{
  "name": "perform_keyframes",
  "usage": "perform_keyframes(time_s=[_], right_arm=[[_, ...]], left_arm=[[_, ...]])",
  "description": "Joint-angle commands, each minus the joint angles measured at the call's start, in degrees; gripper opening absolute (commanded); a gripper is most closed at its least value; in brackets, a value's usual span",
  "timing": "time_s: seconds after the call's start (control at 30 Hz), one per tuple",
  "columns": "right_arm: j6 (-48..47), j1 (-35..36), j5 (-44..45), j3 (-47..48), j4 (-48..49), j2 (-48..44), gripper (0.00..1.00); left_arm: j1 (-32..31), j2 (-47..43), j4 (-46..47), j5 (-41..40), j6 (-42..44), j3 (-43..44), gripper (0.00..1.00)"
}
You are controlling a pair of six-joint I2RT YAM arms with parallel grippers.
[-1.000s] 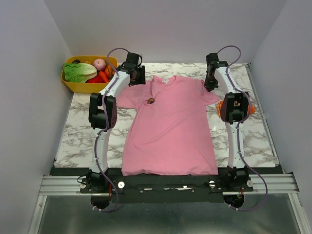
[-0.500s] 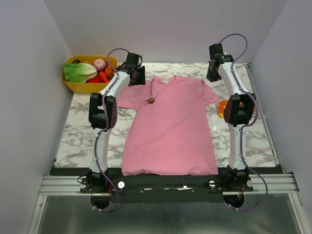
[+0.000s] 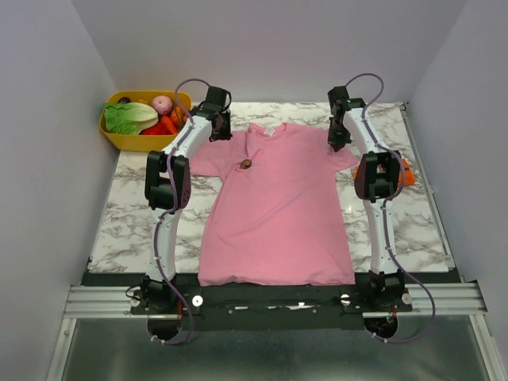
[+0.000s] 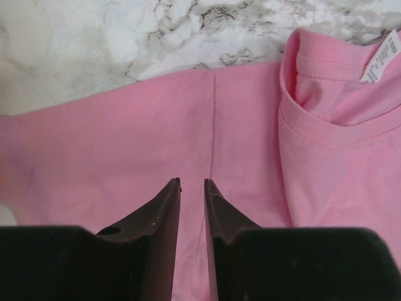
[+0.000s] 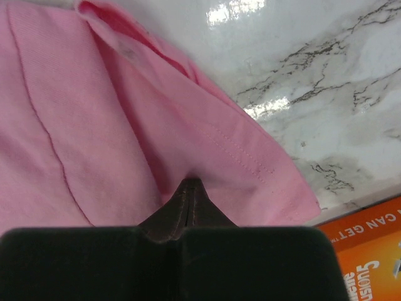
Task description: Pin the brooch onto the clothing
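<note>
The pink clothing (image 3: 278,214) lies flat on the marble table, neck towards the back. The brooch (image 3: 246,165), a tiny dark-gold disc, rests on its chest left of the collar; neither wrist view shows it. My left gripper (image 3: 216,133) hangs over the left shoulder. In the left wrist view its jaws (image 4: 192,182) stand narrowly open above the shoulder seam of the clothing (image 4: 125,138), with nothing between them. My right gripper (image 3: 336,136) is at the right sleeve. Its jaws (image 5: 191,182) are shut, and the sleeve of the clothing (image 5: 75,125) puckers at the tip.
A yellow basket (image 3: 119,141) with lettuce and other produce stands at the back left corner. An orange box (image 3: 406,171) lies on the table right of the right sleeve, and its corner (image 5: 369,251) shows in the right wrist view. Walls close in on both sides.
The right arm swung back and outward, then returned over the right sleeve. The left gripper's jaws have narrowed. The brooch and the shirt's body have not moved.
</note>
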Motion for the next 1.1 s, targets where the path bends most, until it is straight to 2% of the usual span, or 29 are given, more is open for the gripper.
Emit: perform_keyframes(time_s=[0.0, 0.27, 0.4, 0.67, 1.07], right_arm=[[-1.08, -0.17, 4.20, 4.16, -4.94, 2.24, 0.01], [-4.68, -0.25, 6.85, 5.21, -3.36, 4.88, 0.00], [-5.12, -0.78, 7.02, 3.90, -2.74, 4.36, 0.01], [-5.12, -3.67, 7.46, 1.96, -3.27, 3.48, 0.00], [-4.95, -5.53, 6.41, 1.17, -3.36, 3.04, 0.00]], left_arm=[[0.35, 2.55, -4.34, -4.76, 1.79, 3.55, 0.26], [0.35, 10.02, -14.26, -6.79, 2.76, 16.19, 0.20], [0.53, 12.05, -15.25, -9.51, 2.32, 17.79, 0.19], [1.84, 17.58, -20.07, -10.40, 0.04, 24.02, 0.08], [5.53, 18.30, -20.96, -10.92, -2.95, 19.56, 0.03]])
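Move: The left hand hovers over the shirt's left shoulder seam. The middle of the left sleeve is about 7 cm left of it, 3 cm back and 6 cm below; the brooch lies some 7 cm right and 8 cm back, and the yellow basket some 30 cm left and 8 cm ahead. From the right hand, already low on the right sleeve, the sleeve's hem is roughly 6 cm right, with the orange box 18 cm right and 10 cm back. Outward, the hands part over the two sleeves. The left hand sinks and goes left, about 5 cm each way, its half-open fingers shutting and the hand tilting until the tips come down on the sleeve. The right hand, fingers still shut, slides some 6 cm right along its sleeve to the hem, mostly in the later half, leaning slightly. ##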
